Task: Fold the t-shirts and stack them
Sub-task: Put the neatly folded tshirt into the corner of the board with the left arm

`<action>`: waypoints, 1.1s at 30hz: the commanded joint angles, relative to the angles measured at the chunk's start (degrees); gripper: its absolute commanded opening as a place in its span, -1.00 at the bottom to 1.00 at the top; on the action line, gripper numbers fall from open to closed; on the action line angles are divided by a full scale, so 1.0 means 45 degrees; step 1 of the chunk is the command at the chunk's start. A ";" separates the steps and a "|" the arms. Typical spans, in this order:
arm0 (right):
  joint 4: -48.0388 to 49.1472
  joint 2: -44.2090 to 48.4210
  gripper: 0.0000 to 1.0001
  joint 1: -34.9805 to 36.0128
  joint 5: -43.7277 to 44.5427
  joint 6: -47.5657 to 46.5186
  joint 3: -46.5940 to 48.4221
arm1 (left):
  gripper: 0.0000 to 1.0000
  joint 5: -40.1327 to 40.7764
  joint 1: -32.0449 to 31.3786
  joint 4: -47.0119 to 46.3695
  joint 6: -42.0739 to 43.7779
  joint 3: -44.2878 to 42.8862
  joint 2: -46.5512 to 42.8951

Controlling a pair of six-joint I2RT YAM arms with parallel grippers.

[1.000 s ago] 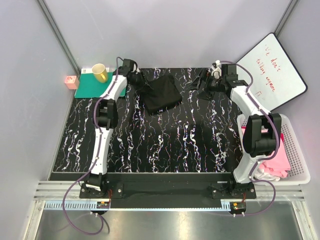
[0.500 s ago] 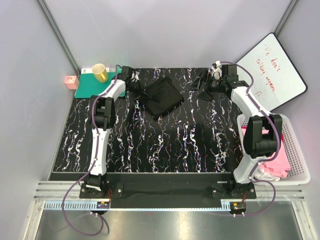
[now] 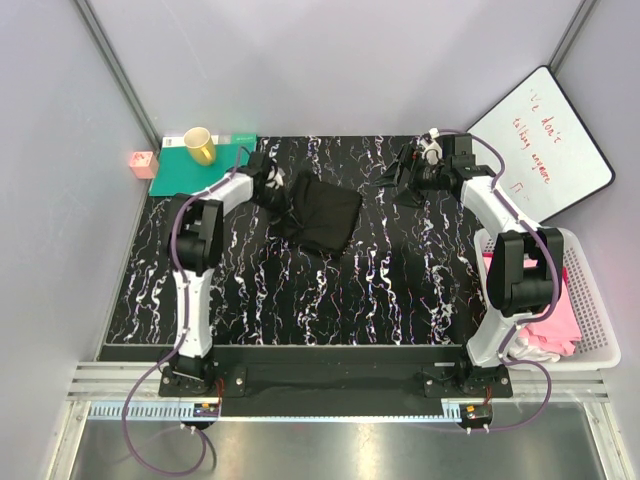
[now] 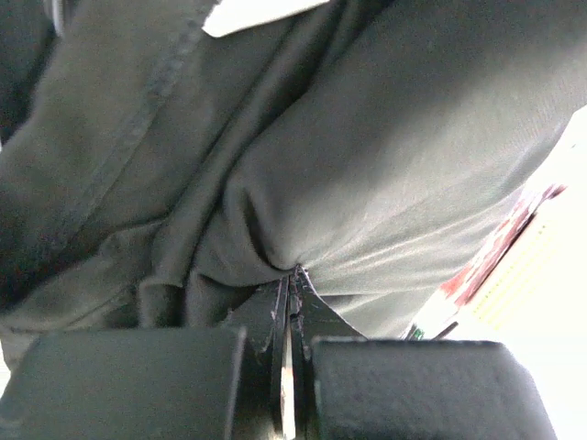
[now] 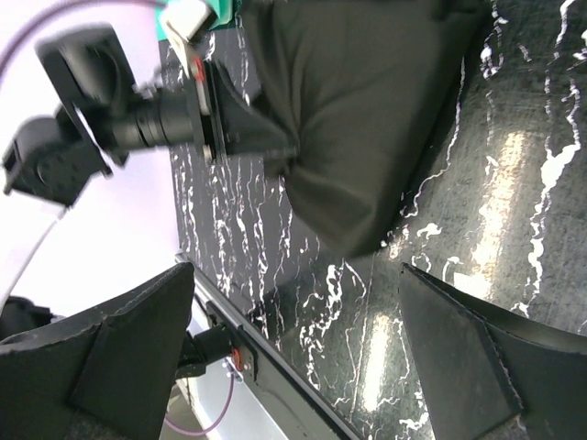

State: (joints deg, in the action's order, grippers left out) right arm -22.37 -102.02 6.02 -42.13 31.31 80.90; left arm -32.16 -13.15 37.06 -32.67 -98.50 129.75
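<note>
A folded black t-shirt (image 3: 322, 215) lies on the marbled tabletop, left of centre at the back. My left gripper (image 3: 278, 192) is shut on its left edge; in the left wrist view the jaws pinch a fold of the black cloth (image 4: 367, 165) at the fingertips. My right gripper (image 3: 400, 172) is open and empty at the back right, apart from the shirt. In the right wrist view the black shirt (image 5: 367, 119) lies beyond the spread fingers (image 5: 128, 348). Pink and white shirts (image 3: 553, 318) lie in the basket at the right.
A white basket (image 3: 598, 300) stands at the right edge. A teal mat (image 3: 185, 170) with a yellow cup (image 3: 199, 145) lies at the back left, a pink block (image 3: 142, 164) beside it. A whiteboard (image 3: 545, 140) leans at the back right.
My left gripper has swung forward, dragging the black shirt with it and turning it. My right gripper has barely moved.
</note>
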 commanded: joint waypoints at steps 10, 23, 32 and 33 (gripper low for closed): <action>0.0167 0.0073 0.99 0.0068 -0.0853 -0.0219 0.0088 | -1.00 0.0760 0.0458 -0.2063 -0.1784 0.8625 -0.6467; 0.0167 -0.0161 1.00 0.0049 -0.1263 -0.0278 -0.0088 | -1.00 0.1309 0.3547 -0.0402 -0.0067 0.9097 -0.9653; 0.0167 -0.0298 1.00 0.0068 -0.1419 -0.0298 0.0049 | 0.97 0.0600 0.2220 0.0143 0.1341 0.5799 -0.9050; 0.0167 -0.0279 1.00 0.0068 -0.1419 -0.0298 0.0068 | 0.98 0.0740 0.1967 0.0221 0.1380 0.5659 -0.8972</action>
State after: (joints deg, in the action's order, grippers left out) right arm -22.39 -103.35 6.00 -46.61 31.05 80.55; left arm -28.75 -1.17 37.30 -29.04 -67.00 88.36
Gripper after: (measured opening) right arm 0.994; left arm 0.682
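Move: The left hand already pinches the folded t-shirt at its left part; the shirt's middle is about 8 cm to the hand's right, 2 cm ahead and 1 cm below. The near-left corner of the board is some 33 cm back and 45 cm left, 2 cm below. The mug stands roughly 19 cm ahead and 25 cm left, on the teal mat. From the idle right hand that corner is about 32 cm back, 75 cm left and 17 cm down. Keeping its pinch on the t-shirt, the left hand drags it back some 14 cm close to the board, then leftward about 13 cm, rising a little and turning roughly 20 degrees counter-clockwise, towards the near-left corner. It then opens, comes off the cloth and climbs, easing a few centimetres forward and right. ##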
